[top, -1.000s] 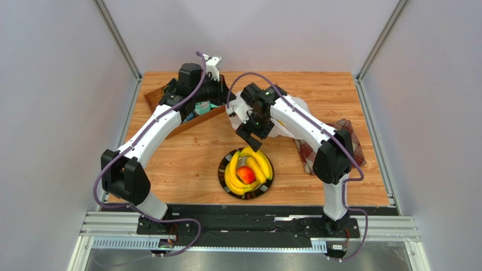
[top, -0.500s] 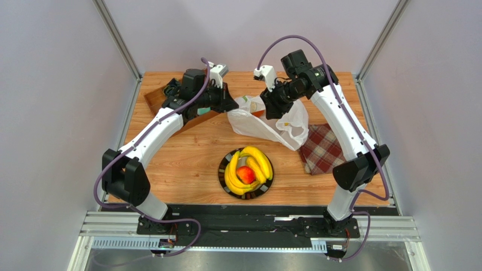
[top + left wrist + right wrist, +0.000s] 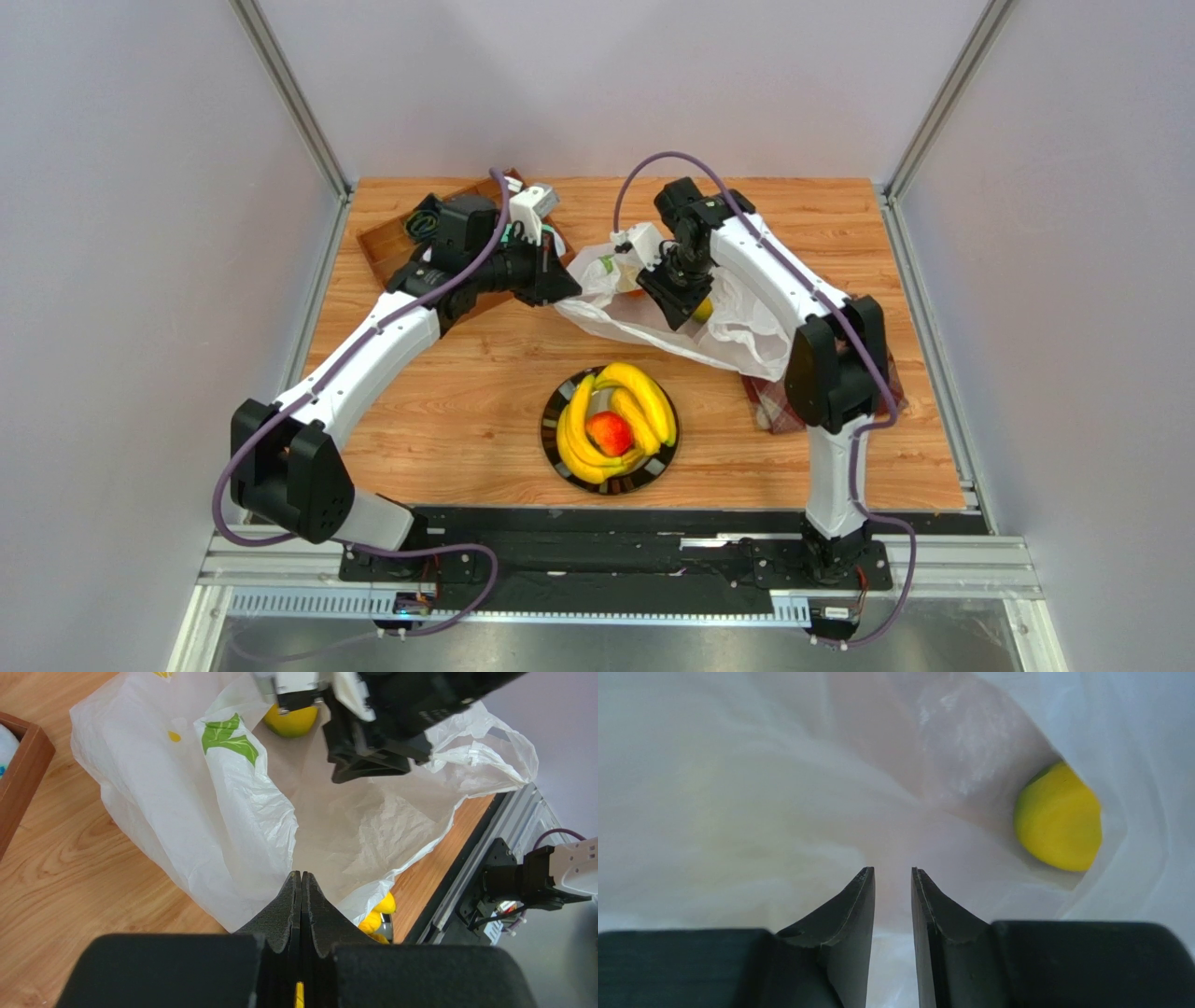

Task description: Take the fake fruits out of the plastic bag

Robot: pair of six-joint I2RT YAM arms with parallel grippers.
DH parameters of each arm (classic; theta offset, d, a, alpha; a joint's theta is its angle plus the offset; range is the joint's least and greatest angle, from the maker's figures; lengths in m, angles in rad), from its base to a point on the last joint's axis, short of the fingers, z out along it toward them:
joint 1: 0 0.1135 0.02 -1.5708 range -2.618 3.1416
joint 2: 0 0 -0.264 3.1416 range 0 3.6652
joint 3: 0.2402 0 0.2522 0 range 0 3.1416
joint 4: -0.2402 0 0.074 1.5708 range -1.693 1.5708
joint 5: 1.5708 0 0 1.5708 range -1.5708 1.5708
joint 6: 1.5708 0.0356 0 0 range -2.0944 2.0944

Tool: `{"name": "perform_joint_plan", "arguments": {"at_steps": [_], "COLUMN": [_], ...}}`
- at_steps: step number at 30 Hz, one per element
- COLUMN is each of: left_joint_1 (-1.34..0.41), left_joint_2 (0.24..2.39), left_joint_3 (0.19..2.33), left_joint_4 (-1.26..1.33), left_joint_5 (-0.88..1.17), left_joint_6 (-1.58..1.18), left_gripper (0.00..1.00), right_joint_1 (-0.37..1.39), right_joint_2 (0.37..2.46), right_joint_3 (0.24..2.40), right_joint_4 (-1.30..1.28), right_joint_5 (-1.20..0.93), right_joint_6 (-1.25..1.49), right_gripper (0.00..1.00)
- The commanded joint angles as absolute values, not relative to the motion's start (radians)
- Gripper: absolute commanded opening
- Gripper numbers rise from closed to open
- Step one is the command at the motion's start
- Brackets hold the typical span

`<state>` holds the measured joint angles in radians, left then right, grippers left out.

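Observation:
The plastic bag (image 3: 730, 329) lies at the table's back middle, white with green prints. My left gripper (image 3: 565, 284) is shut on its left rim (image 3: 301, 875) and holds the mouth up. My right gripper (image 3: 676, 297) reaches into the mouth from above. Its jaws (image 3: 892, 872) stand a narrow gap apart with nothing between them, over bare bag film. A yellow-green fake fruit (image 3: 1058, 824) lies deeper in the bag, to the right of those jaws, also seen in the left wrist view (image 3: 291, 721). Yellow bananas (image 3: 638, 399) and a red fruit (image 3: 609, 431) rest on a dark plate (image 3: 550, 420).
A wooden box (image 3: 400, 249) sits at the back left under my left arm. A red plaid cloth (image 3: 765, 399) lies right of the plate, partly under the right arm. Metal rails run along the table's near edge.
My right gripper moved a little toward the back and came down into the bag mouth, its jaws narrowing. My left gripper shifted toward the table's near edge with the bag rim in it.

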<state>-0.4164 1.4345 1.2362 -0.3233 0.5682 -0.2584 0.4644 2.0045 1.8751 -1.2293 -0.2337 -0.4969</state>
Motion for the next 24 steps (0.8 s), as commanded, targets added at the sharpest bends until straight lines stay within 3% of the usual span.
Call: {"name": "perform_joint_plan", "arguments": {"at_steps": [1, 3, 8, 9, 20, 24], "left_joint_1": [-0.419, -0.419, -0.419, -0.419, -0.419, -0.419], "left_joint_2": [1.404, 1.404, 1.417, 1.420, 1.462, 1.480], "left_joint_3": [1.236, 1.235, 1.235, 1.235, 1.253, 1.258], "left_joint_4": [-0.316, -0.316, -0.310, -0.308, -0.296, -0.291], "left_joint_5": [0.581, 0.581, 0.583, 0.583, 0.592, 0.595], "left_joint_6": [-0.218, -0.216, -0.216, -0.216, -0.236, -0.245], "left_gripper": [0.00, 0.00, 0.00, 0.00, 0.00, 0.00], "right_joint_1": [0.453, 0.442, 0.407, 0.397, 0.379, 0.373], "right_joint_2": [2.112, 2.152, 2.198, 2.216, 2.350, 2.313], "right_joint_3": [1.982, 2.005, 2.028, 2.032, 2.065, 2.020], "right_joint_4": [-1.137, -1.115, -1.066, -1.066, -0.994, -0.853], "right_joint_5": [-0.059, -0.002, 0.133, 0.140, 0.189, 0.141], "right_joint_6": [-0.505, -0.505, -0.505, -0.503, -0.505, -0.503], "right_gripper": [0.39, 0.53, 0.74, 0.92, 0.94, 0.93]}}
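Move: The yellow fruit left in the bag lies about 8 cm ahead of the open-handed right gripper, 4 cm to its right and some 9 cm below. From that gripper the plate of fruit is about 17 cm back, 13 cm left and 12 cm lower; the plaid cloth is roughly 5 cm back, 22 cm right and 14 cm lower. From the left hand, the yellow fruit is about 10 cm ahead, 21 cm right and 20 cm below. With the left fingers still pinching the bag's rim and nearly still, the right hand reaches deeper into the bag towards the yellow fruit: about 11 cm forward, 10 cm down and 6 cm right, the sinking resuming late after a flatter stretch. Its fingers spread from about a third open to wide, and the wrist swings some 20 degrees, bringing its left-leaning fingers in line. ##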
